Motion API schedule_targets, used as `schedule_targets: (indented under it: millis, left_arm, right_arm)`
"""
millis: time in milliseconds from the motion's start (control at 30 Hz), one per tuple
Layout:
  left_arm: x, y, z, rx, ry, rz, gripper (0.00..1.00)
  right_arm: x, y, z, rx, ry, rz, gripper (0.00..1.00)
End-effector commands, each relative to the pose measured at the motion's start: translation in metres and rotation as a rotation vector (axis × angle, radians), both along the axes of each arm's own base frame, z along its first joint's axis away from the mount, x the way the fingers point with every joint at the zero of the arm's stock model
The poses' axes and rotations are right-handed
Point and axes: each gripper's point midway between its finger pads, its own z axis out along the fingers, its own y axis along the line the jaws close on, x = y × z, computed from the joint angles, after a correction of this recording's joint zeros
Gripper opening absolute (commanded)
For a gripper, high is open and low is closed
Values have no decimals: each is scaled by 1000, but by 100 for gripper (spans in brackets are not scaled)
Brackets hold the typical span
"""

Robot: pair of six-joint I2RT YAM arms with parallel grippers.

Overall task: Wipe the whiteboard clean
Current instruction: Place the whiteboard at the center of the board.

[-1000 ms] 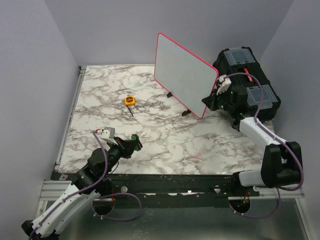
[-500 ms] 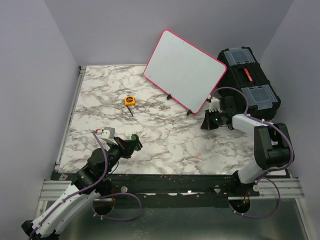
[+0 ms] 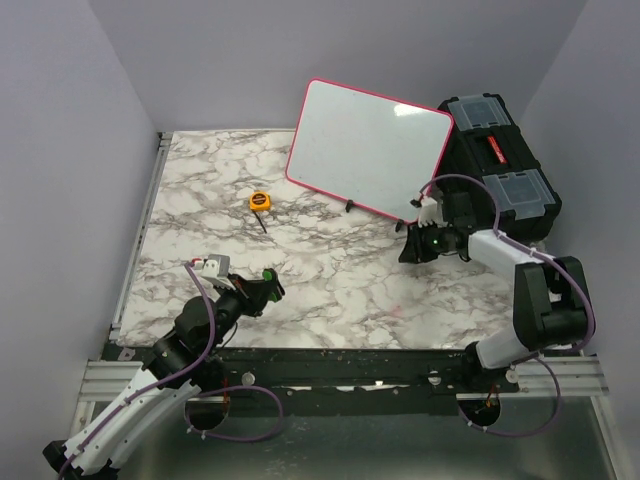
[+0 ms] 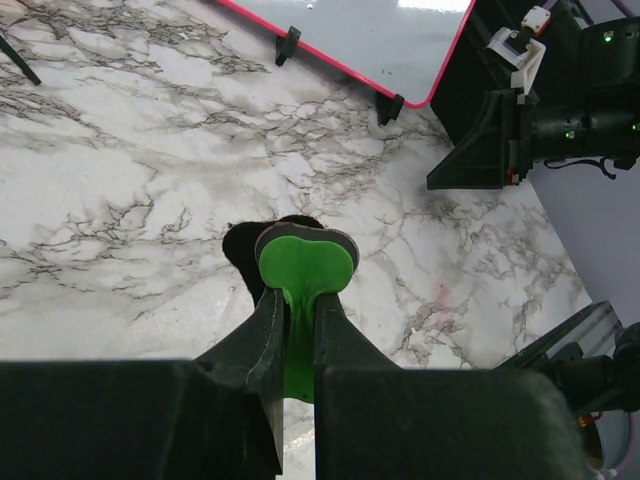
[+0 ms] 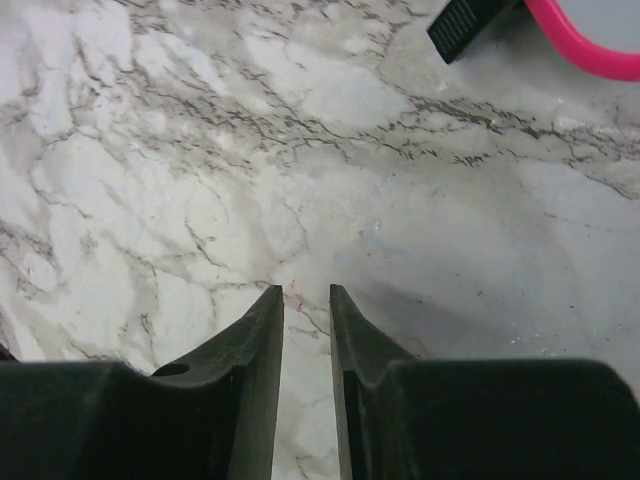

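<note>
The whiteboard [image 3: 368, 148], white with a pink rim, stands tilted at the back right on small black feet, its far corner by the black toolbox [image 3: 500, 150]. Its lower edge also shows in the left wrist view [image 4: 370, 30]. A pink corner [image 5: 590, 50] and one foot [image 5: 465, 20] show in the right wrist view. My right gripper [image 3: 410, 248] [image 5: 305, 292] is low over the marble just in front of the board's right corner. Its jaws stand slightly apart with nothing between them. My left gripper [image 3: 268, 282] [image 4: 298, 300] hovers near the front left, shut on a small green eraser [image 4: 305, 262].
A yellow tape measure [image 3: 260, 200] and a thin black stick [image 3: 260, 222] lie on the marble table [image 3: 330, 280] left of the board. The toolbox fills the back right corner. Grey walls close in three sides.
The right gripper came down from the board's right edge to the table and its jaws parted a little. The board swung round and now faces more to the front. The left arm stayed still.
</note>
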Motion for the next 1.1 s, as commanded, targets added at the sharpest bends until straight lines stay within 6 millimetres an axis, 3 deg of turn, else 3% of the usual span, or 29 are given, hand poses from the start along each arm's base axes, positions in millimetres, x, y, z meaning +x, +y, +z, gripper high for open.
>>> schedule_targets:
  millis: [0,200,300,433,533,600,700,900,1067]
  left_arm:
    - [2,2,-2,-2,-4,12,0]
    - [11,-5,12,20,-43,6,0]
    - [26,-15,27,52,-82,-12,0]
    - [64,-33,54,70,-103,-58,0]
    - [103,-39,79,56,-102,-79,0]
    - [123,-46,83,66,-73,-117,0]
    - [138,-56,65,164,42,-180,0]
    - [125,-45,13,401,238,-168,1]
    - [128,-57,-22,538,353,-214,5]
  right_arm:
    - [-7,12,29,59,-91,123,30]
    - [16,9,76,32,-237,119,51]
    - [24,13,100,61,-305,126,55]
    - [31,15,133,88,-405,114,57]
    - [50,-6,154,38,-475,-7,57]
    - [53,-18,163,50,-487,-48,57]
    - [47,-25,170,104,-498,-55,57]
    - [26,-19,170,152,-539,-2,60]
    - [20,-14,168,185,-524,34,60]
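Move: The whiteboard's middle lies some 24 cm ahead of the right hand, 10 cm to its left and about 5 cm above it; the black case stands roughly 16 cm ahead and 20 cm right of that hand. From the left hand, still holding the eraser, the whiteboard is about 36 cm ahead, 20 cm to the right and 7 cm lower. The tape measure lies 29 cm ahead of the left hand, 4 cm to its left and 15 cm down. Already clear of the whiteboard, the right hand climbs about 17 cm from beside its near right corner, opening its fingers wider and pitching their tips up some 30 degrees. The left hand, keeping its pinch on the eraser, swings forward and somewhat right towards the board's near edge, rising on the way, then sinks about 4 cm and eases slightly back, its left side rolling up and its fingers tipping down. ##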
